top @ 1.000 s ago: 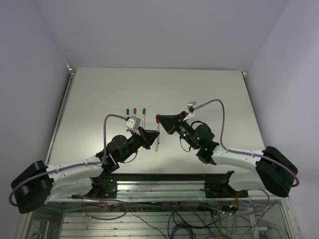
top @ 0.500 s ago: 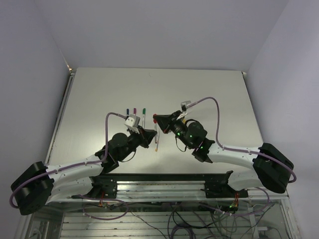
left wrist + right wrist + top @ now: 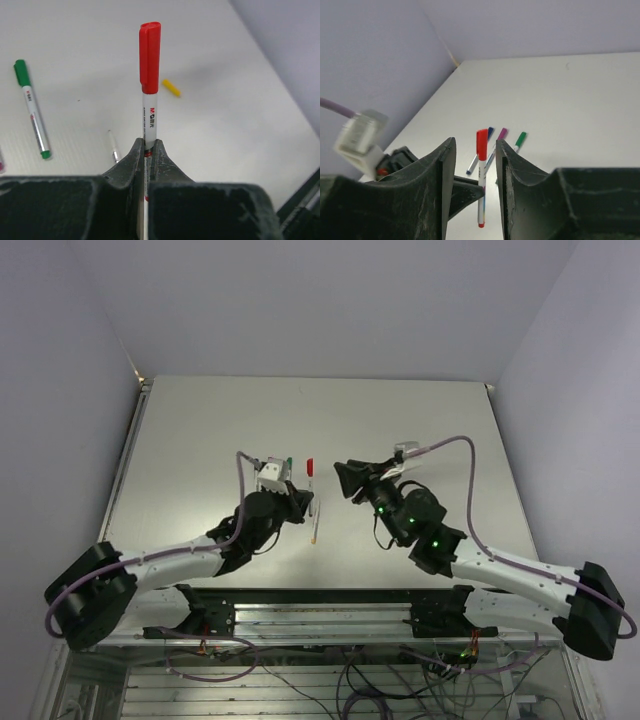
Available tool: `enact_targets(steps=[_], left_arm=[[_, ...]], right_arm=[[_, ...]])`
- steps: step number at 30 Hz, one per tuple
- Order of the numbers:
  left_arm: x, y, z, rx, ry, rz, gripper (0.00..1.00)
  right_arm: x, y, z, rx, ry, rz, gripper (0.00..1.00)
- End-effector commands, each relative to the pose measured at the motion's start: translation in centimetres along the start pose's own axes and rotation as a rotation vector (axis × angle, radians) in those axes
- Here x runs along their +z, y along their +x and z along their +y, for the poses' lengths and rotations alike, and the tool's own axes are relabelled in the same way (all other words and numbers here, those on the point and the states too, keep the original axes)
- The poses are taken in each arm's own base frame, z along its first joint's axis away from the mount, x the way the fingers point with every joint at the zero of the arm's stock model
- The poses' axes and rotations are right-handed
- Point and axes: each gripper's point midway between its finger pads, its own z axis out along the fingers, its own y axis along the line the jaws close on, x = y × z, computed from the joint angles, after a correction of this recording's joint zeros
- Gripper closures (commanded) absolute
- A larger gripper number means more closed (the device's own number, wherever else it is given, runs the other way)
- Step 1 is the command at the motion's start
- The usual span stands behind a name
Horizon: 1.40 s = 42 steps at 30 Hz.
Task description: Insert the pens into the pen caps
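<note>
My left gripper [image 3: 148, 142] is shut on a grey pen wearing the red cap [image 3: 150, 57] and holds it above the table, cap pointing away; the pair also shows in the top view [image 3: 309, 468], in front of the left gripper [image 3: 302, 503]. My right gripper [image 3: 474, 145] is open and empty, jaws either side of the red-capped pen [image 3: 481, 172] but apart from it; in the top view the right gripper [image 3: 341, 476] sits to the pen's right. A bare pen [image 3: 114, 146] and the yellow cap [image 3: 171, 87] lie on the table.
A green-capped pen [image 3: 31, 107] lies left of the held pen. Blue-capped [image 3: 490, 132], purple-capped [image 3: 502, 133] and green-capped [image 3: 520, 139] pens lie side by side beyond it. The bare pen [image 3: 315, 525] lies just right of the left gripper.
The red cap went onto the pen in my left gripper. My right gripper let go of the cap, opened and drew back to the right. The left gripper moved the capped pen only a little.
</note>
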Motion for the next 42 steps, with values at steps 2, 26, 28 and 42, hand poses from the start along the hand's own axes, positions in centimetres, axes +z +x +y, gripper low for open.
enact_targets(steps=[2, 26, 28, 42], left_arm=[[3.2, -1.3, 1.8, 0.063, -0.117, 0.006, 0.93], [10.7, 6.1, 11.5, 0.124, -0.539, 0.395, 0.82], [10.6, 6.2, 11.9, 0.125, -0.561, 0.398, 0.81], [10.8, 4.3, 10.7, 0.108, -0.527, 0.367, 0.51]], right_arm=[[-1.8, 0.7, -3.9, -0.033, 0.176, 0.032, 0.63], [-5.1, 5.3, -7.3, 0.064, 0.275, 0.140, 0.64], [-5.2, 5.4, -7.3, 0.066, 0.274, 0.145, 0.64], [-5.1, 6.0, -7.5, 0.049, 0.281, 0.157, 0.65]])
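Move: The left hand holds the capped red pen by its lower half; the free spot for the pen is about 13 cm ahead, 2 cm left and 14 cm below. At that depth, the green pen lies 13 cm ahead and 6 left, and the uncapped yellow pen 1 cm back and 3 right. From the empty right hand, the yellow cap is about 12 cm ahead, 13 right and 25 below; the pen's spot is 13 ahead and 9 left. Down and forward goes the left hand with the red pen: first mostly forward, about 11 cm, then on down to roughly 13 cm lower, dipping its fingers from near level to a steep slant so the pen comes flat beside the green one. The fingers open there and let go. The right hand, still open, moves down and right about 10 cm overall, tips slightly downward and draws nearer the yellow cap. ##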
